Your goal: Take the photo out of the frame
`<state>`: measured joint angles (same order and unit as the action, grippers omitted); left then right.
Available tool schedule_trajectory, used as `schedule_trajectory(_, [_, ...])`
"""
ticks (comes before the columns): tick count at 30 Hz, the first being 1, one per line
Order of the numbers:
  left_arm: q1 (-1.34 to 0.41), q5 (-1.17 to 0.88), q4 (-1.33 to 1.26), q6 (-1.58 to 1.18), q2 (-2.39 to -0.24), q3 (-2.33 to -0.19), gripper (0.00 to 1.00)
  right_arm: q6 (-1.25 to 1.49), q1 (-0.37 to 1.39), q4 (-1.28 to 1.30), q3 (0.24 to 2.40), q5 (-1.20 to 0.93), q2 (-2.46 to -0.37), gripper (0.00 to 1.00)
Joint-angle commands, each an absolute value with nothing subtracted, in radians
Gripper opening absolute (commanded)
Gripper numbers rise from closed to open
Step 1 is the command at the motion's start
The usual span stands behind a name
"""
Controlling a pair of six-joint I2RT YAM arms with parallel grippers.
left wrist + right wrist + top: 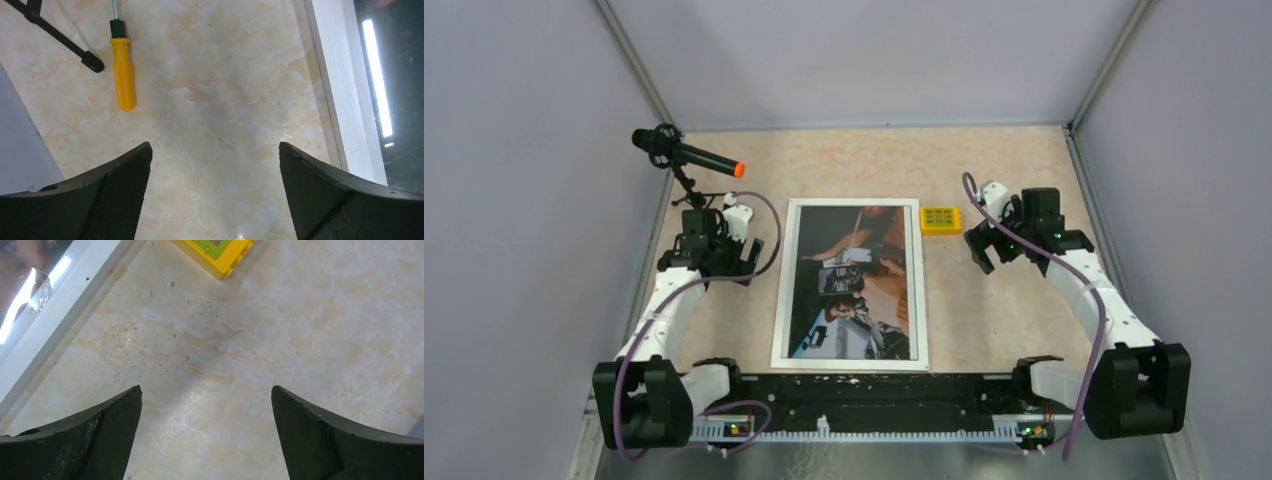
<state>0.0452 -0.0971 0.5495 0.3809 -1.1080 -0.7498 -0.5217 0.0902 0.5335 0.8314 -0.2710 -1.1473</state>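
Observation:
The frame [781, 290], with a thin white border, lies flat, face up, in the middle of the table. Inside it sits the photo [856, 280], a dark glossy collage with orange-brown and bluish patches. My left gripper [746, 262] hangs open just left of the frame. In the left wrist view its jaws [215, 150] stand wide over bare table, the frame's white border [337, 90] to their right. My right gripper [982, 252] is open to the right of the frame. The right wrist view shows that gripper [206, 390] empty, the frame's edge [55, 315] at upper left.
A small yellow block [941, 219] [220, 252] lies by the frame's far right corner. A yellow-handled screwdriver [123, 70] rests left of the frame. A microphone on a small tripod [686, 157] stands at the far left. Grey walls enclose the table.

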Motion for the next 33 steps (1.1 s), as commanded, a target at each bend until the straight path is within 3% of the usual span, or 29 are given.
schedule_trajectory(1, [0.040, -0.223, 0.562, 0.449, -1.099, -0.760, 0.99, -0.549, 0.113, 0.513, 0.843, -0.302, -1.163, 0.99])
schedule_trajectory(12, [-0.039, -0.392, 0.422, 0.332, -1.232, -0.781, 0.99, -0.515, 0.152, 0.542, 0.903, -0.216, -1.256, 0.99])
schedule_trajectory(17, [-0.134, -0.366, 0.358, 0.269, -1.302, -0.763, 0.98, -0.539, 0.151, 0.596, 0.926, -0.242, -1.264, 0.99])
schedule_trajectory(30, [-0.209, -0.256, 0.294, 0.148, -1.478, -0.783, 0.70, -0.597, 0.097, 0.752, 1.004, -0.275, -1.290, 0.99])
schedule_trajectory(33, [-0.258, -0.258, 0.296, 0.159, -1.534, -0.805, 0.58, -0.607, 0.056, 0.762, 1.011, -0.287, -1.288, 0.99])
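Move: From the left gripper, the near stretch of the frame's left rail lies about 12 cm to the right, 2 cm ahead and 8 cm below. The photo's middle is roughly 28 cm right and 3 cm back. On the table, the screwdriver's yellow handle lies some 8 cm ahead and 8 cm left, just right of the black stand's foot. From the right gripper that rail stretch is about 49 cm left and 2 cm back. Bring the left gripper about 11 cm to the right to the frame's left rail, level at first, then sinking some 7 cm, the last part almost straight down. Tip the fingers more steeply down and turn the wrist slightly clockwise so they straddle the rail, left finger outside, right finger over the pane, and start closing, to roughly two thirds open. Let the right gripper dip nearly 3 cm and rise about halfway back, open. ##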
